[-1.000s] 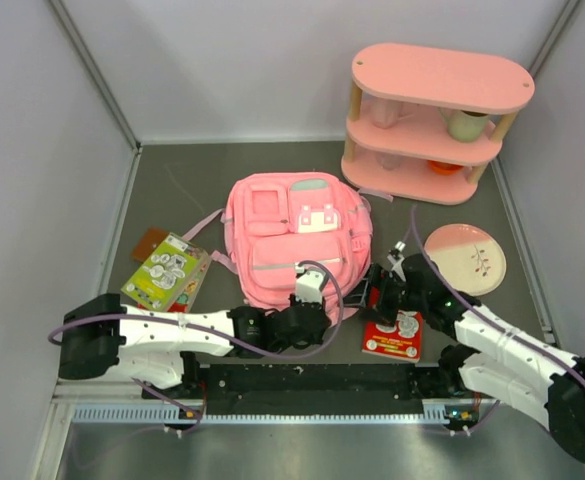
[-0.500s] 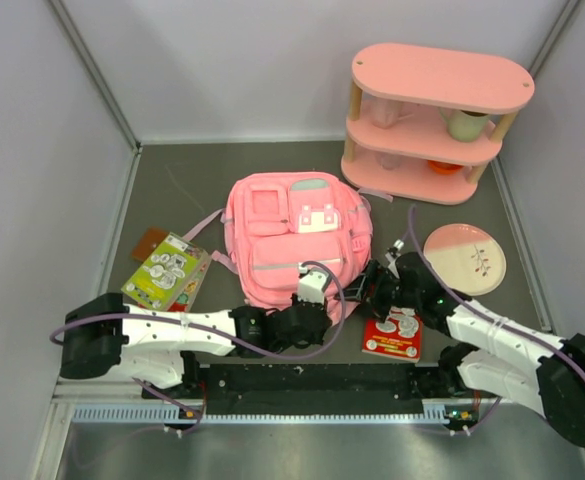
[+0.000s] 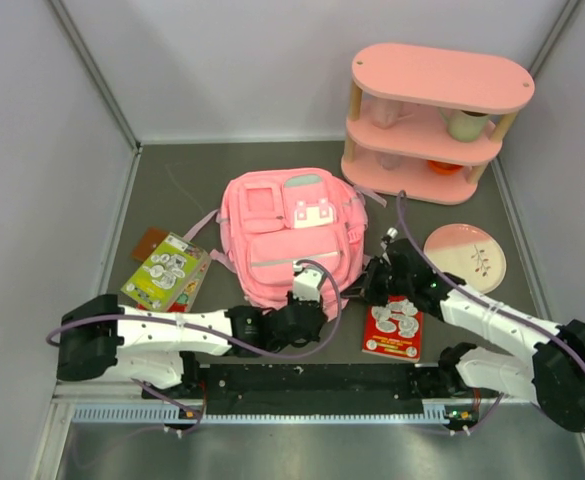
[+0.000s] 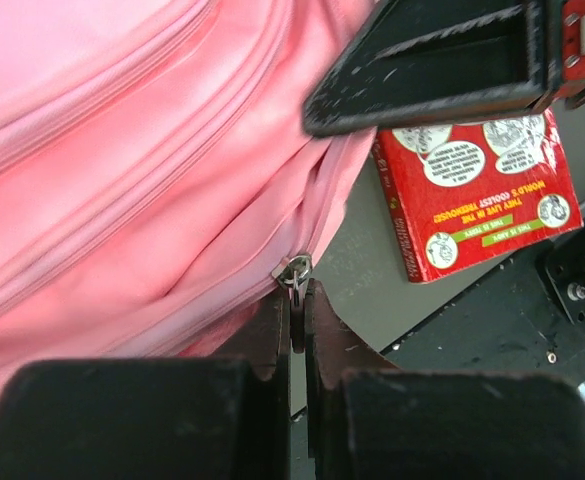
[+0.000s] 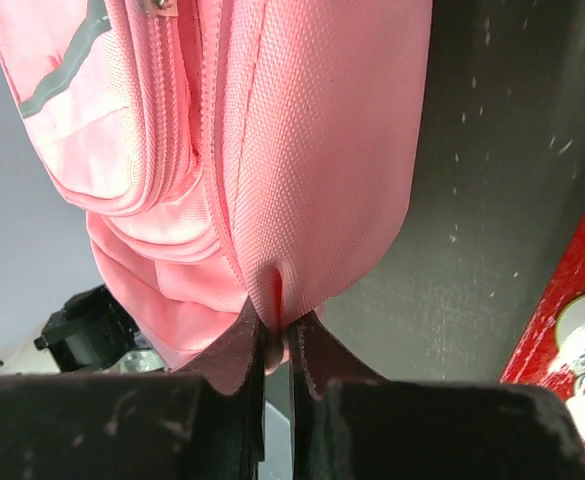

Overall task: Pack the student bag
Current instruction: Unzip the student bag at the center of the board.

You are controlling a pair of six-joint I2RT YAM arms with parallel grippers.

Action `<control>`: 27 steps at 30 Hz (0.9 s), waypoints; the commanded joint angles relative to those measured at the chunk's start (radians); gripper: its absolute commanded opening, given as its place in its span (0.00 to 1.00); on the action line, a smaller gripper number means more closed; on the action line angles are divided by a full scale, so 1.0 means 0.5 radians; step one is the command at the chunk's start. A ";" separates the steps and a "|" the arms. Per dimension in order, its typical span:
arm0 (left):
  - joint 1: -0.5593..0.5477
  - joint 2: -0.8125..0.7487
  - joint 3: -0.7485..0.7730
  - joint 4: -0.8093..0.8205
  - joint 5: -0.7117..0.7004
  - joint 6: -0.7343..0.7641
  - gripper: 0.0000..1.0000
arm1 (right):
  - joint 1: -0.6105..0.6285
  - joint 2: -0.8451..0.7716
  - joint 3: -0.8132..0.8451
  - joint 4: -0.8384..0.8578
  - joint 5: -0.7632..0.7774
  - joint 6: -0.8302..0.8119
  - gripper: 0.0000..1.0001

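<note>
The pink student bag (image 3: pixel 290 235) lies flat in the middle of the table, pockets up. My left gripper (image 3: pixel 317 305) is at the bag's near edge, shut on the metal zipper pull (image 4: pixel 296 275) of the bag (image 4: pixel 122 170). My right gripper (image 3: pixel 364 288) is at the bag's near right corner, shut on a pinched fold of pink fabric (image 5: pixel 277 290) of the bag (image 5: pixel 302 140). A red book (image 3: pixel 394 327) lies flat just right of the bag's corner, also seen in the left wrist view as the red book (image 4: pixel 477 190), beside the right gripper.
A green picture book (image 3: pixel 165 270) and a brown item (image 3: pixel 150 243) lie left of the bag. A pink and white plate (image 3: pixel 464 257) sits to the right. The pink oval shelf unit (image 3: pixel 434 120) stands at the back right, holding cups.
My right gripper moved left to the bag's corner and shut on its fabric. The bag shifted slightly away and to the left. The left gripper stayed shut on the zipper pull.
</note>
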 commanded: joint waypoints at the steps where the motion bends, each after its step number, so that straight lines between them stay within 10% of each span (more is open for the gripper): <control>1: -0.017 -0.253 -0.090 -0.317 -0.243 -0.126 0.00 | -0.190 0.042 0.196 -0.059 0.509 -0.366 0.00; 15: 0.191 -0.775 -0.492 -0.817 -0.440 -0.642 0.00 | -0.476 0.199 0.445 -0.096 -0.037 -0.747 0.03; 20: 0.188 -0.791 -0.496 -0.525 -0.326 -0.397 0.00 | -0.479 -0.187 0.292 -0.265 -0.133 -0.641 0.77; 27: 0.182 -0.598 -0.376 -0.230 -0.173 -0.161 0.00 | -0.311 -0.779 -0.021 -0.198 -0.262 -0.009 0.84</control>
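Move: The left hand already pinches the zipper pull, with the bag's near left corner about 18 cm to its left and 3 cm ahead, and the red book about 13 cm right, 4 cm back and 5 cm lower. The right hand already grips the bag's side fabric; from it the zipper pull lies roughly 4 cm back and 3 cm left, and the red book 10 cm right, 8 cm back. Left hand drags the zipper pull some 12 cm left; right pulls the bag's side forward-right, releases, rises 9 cm. ##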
